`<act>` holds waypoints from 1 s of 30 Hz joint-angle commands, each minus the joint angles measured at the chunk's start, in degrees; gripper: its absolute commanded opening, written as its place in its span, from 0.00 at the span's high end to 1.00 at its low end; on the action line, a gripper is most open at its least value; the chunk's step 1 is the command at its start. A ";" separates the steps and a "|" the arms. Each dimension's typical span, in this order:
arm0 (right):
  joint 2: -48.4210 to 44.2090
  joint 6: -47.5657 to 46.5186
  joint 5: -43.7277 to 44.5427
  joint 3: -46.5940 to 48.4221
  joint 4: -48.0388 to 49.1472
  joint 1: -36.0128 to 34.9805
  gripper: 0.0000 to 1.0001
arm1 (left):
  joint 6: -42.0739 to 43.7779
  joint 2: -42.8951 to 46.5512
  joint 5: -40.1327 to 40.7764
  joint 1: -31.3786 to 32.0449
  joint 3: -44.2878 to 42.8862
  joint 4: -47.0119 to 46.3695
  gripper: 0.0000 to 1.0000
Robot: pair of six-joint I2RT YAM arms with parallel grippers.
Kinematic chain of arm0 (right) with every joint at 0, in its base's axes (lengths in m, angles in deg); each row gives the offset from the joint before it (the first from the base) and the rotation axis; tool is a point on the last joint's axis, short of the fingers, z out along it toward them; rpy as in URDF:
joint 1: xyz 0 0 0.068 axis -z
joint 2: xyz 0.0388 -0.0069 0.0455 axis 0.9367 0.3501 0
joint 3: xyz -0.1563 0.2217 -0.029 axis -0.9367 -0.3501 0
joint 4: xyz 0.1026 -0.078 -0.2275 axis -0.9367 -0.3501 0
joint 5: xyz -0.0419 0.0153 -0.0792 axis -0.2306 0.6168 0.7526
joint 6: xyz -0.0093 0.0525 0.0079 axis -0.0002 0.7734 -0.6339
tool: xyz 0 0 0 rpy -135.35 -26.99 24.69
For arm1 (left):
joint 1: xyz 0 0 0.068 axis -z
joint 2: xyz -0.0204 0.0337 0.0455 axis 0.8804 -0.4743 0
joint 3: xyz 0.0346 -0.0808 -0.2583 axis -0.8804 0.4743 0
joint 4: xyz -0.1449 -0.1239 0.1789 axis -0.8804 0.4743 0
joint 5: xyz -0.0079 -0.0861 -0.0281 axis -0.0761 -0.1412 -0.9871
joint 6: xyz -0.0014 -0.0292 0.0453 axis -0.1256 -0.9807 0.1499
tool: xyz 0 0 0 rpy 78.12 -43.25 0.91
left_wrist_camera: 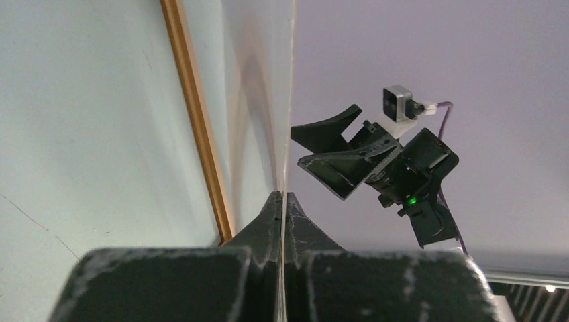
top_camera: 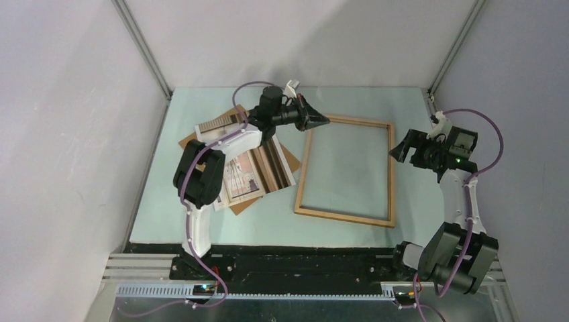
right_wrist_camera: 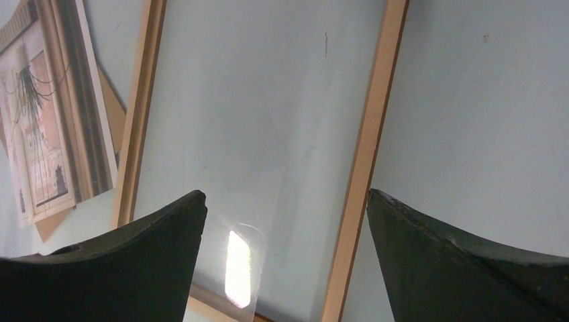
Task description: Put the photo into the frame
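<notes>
The photo (top_camera: 251, 171) lies face up at the left on a brown backing board (top_camera: 290, 161), partly hidden under my left arm; it also shows at the left edge of the right wrist view (right_wrist_camera: 47, 127). The light-wood frame (top_camera: 342, 216) lies flat in the middle of the table. My left gripper (top_camera: 321, 121) hangs over the frame's far left corner, shut on a thin clear sheet (left_wrist_camera: 262, 100) seen edge-on between its jaws (left_wrist_camera: 282, 198). My right gripper (top_camera: 402, 149) hovers open over the frame's right moulding (right_wrist_camera: 366, 154), holding nothing.
The clear sheet's rounded corner with a bright glare (right_wrist_camera: 238, 268) sits over the frame's opening. Grey walls close in the table on three sides, with metal posts (top_camera: 144, 50) at the back corners. The backing board pokes out past the photo (right_wrist_camera: 111, 107).
</notes>
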 commanded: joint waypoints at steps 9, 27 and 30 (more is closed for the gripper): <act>-0.81 2.34 -4.44 -1.53 4.54 3.20 0.07 | -9.37 -6.28 1.49 2.05 0.44 -11.80 1.00; 0.84 2.00 -6.12 -1.52 4.72 3.88 0.08 | -14.83 -12.39 3.25 3.11 2.35 -19.09 1.00; 0.98 1.95 -6.37 -1.57 4.70 3.99 0.07 | -14.35 -12.71 3.42 3.10 2.74 -19.13 1.00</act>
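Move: The left hand, already pinching the edge of a clear pane, has the frame's middle some 9 cm to its right, 4 cm back towards the base and roughly 23 cm below. The photo lies about level with the hand, some 26 cm to its left, the backing board under it about 28 cm left, both some 23 cm below. From the right hand the frame's middle is about 17 cm left, 3 cm ahead and 16 cm below. The left hand lowers the clear pane about 9 cm towards the frame, sinking nearly the whole way and easing some 3 cm to the right, with scarcely any forward travel. As it comes down the wrist rolls about 13 degrees about the line of the fingers, so that its forward side tips down, while the shut fingertips keep their pinch on the pane. ##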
